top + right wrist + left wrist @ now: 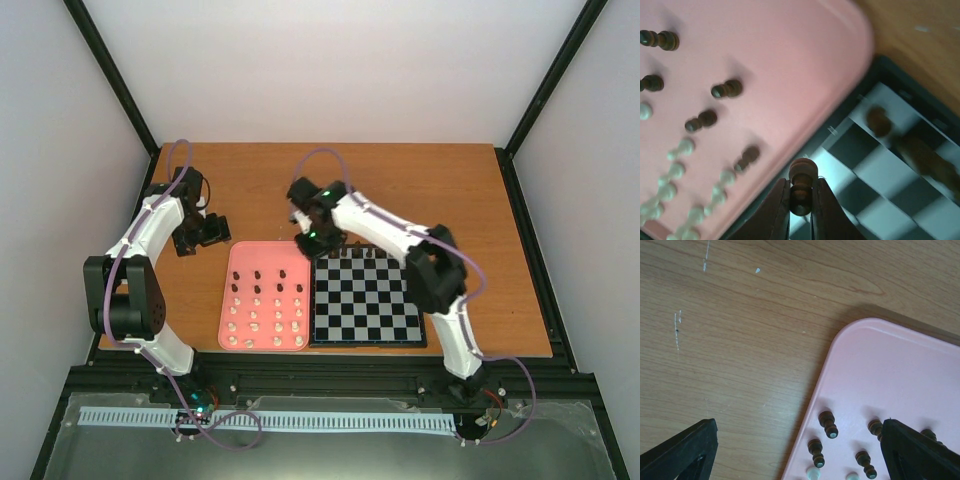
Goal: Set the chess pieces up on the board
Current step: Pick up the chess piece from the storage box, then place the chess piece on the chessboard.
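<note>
My right gripper point(801, 202) is shut on a dark brown chess piece point(803, 176), held just above the left edge of the black and pale grey board point(875, 170), next to the pink tray point(785, 45). In the top view the right gripper point(308, 243) hovers at the board's point(365, 305) far-left corner. A few dark pieces point(352, 256) stand along the board's far row. Dark pieces point(268, 275) and cream pieces point(262, 325) stand in the tray point(262, 252). My left gripper point(205, 232) is open over bare wood beside the tray's far-left corner point(850, 340), with nothing between its fingers point(692, 442).
Wooden tabletop point(400, 190) stretches behind the tray and board. Black frame posts and white walls enclose the table. In the left wrist view dark pieces point(828, 423) stand close to my right finger point(912, 452).
</note>
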Robot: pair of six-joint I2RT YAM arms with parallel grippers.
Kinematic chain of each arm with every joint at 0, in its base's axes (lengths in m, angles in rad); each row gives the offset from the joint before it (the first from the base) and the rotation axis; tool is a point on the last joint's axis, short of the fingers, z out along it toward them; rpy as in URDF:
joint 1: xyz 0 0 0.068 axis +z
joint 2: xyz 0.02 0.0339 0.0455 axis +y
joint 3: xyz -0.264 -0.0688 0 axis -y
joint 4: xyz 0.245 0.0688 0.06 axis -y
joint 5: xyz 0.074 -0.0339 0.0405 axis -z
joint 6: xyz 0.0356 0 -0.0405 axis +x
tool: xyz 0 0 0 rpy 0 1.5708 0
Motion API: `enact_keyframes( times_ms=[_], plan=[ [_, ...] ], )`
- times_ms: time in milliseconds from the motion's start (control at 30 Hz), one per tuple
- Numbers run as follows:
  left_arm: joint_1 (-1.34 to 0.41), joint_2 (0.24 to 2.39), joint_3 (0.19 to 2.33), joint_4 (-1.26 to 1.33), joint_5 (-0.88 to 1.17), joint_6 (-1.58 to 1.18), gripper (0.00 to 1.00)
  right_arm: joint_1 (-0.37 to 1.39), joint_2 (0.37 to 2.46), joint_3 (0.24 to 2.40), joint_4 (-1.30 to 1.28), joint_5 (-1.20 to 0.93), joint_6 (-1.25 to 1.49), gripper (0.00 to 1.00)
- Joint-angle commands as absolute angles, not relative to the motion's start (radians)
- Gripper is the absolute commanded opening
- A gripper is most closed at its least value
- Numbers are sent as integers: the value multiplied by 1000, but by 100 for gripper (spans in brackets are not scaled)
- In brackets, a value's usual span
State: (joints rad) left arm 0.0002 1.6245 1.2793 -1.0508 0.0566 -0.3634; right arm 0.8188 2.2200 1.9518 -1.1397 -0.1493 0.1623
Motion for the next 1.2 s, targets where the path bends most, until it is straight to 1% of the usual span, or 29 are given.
enact_keyframes(
  times_ms=[0,133,233,367,500,733,1167],
  plan=[
    [1,1628,1312,-1043,64,-368,100,714,1974,1791,-1117,-140,231,3],
    [0,1629,1312,-1044,67,-367,100,603,1806,1568,-1087,-117,263,3],
    [0,1637,1314,-1042,73,-367,100,508,1724,1435,-1081,-110,261,3],
    [0,1647,1320,-1043,77,-368,100,407,1672,1351,-1082,-71,246,3],
    [1,1651,1320,-1043,78,-367,100,349,1678,1312,-1078,-57,228,3],
    [0,1654,1327,-1046,80,-365,100,310,1731,1273,-1039,-48,205,3],
    [0,1653,1335,-1047,79,-357,100,270,1822,1299,-1013,-33,163,3]
  ],
)
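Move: Near the board's corner beside the pink storage box, the right hand already grips a dark pawn. The empty a2 square lies roughly 26 cm to its right, 2 cm farther out and 6 cm down. Just beyond that square, the a1 rook stands some 5 cm ahead of the hand and 26 cm right, the b1 knight 5 cm ahead and 23 cm right. The h1 piece is close, 5 cm ahead and 3 cm right. For the idle left hand, the a2 square is about 51 cm right, level with it, 9 cm down. Sweeping quickly to its right across the board, the right hand carries the gripped pawn about 26 cm towards a2, arching some 6 cm up early on and then sinking to finish a little lower than it began. The wrist turns some 30 degrees clockwise on the way; the fingers stay shut on the pawn, and the last stretch is a slow descent. ##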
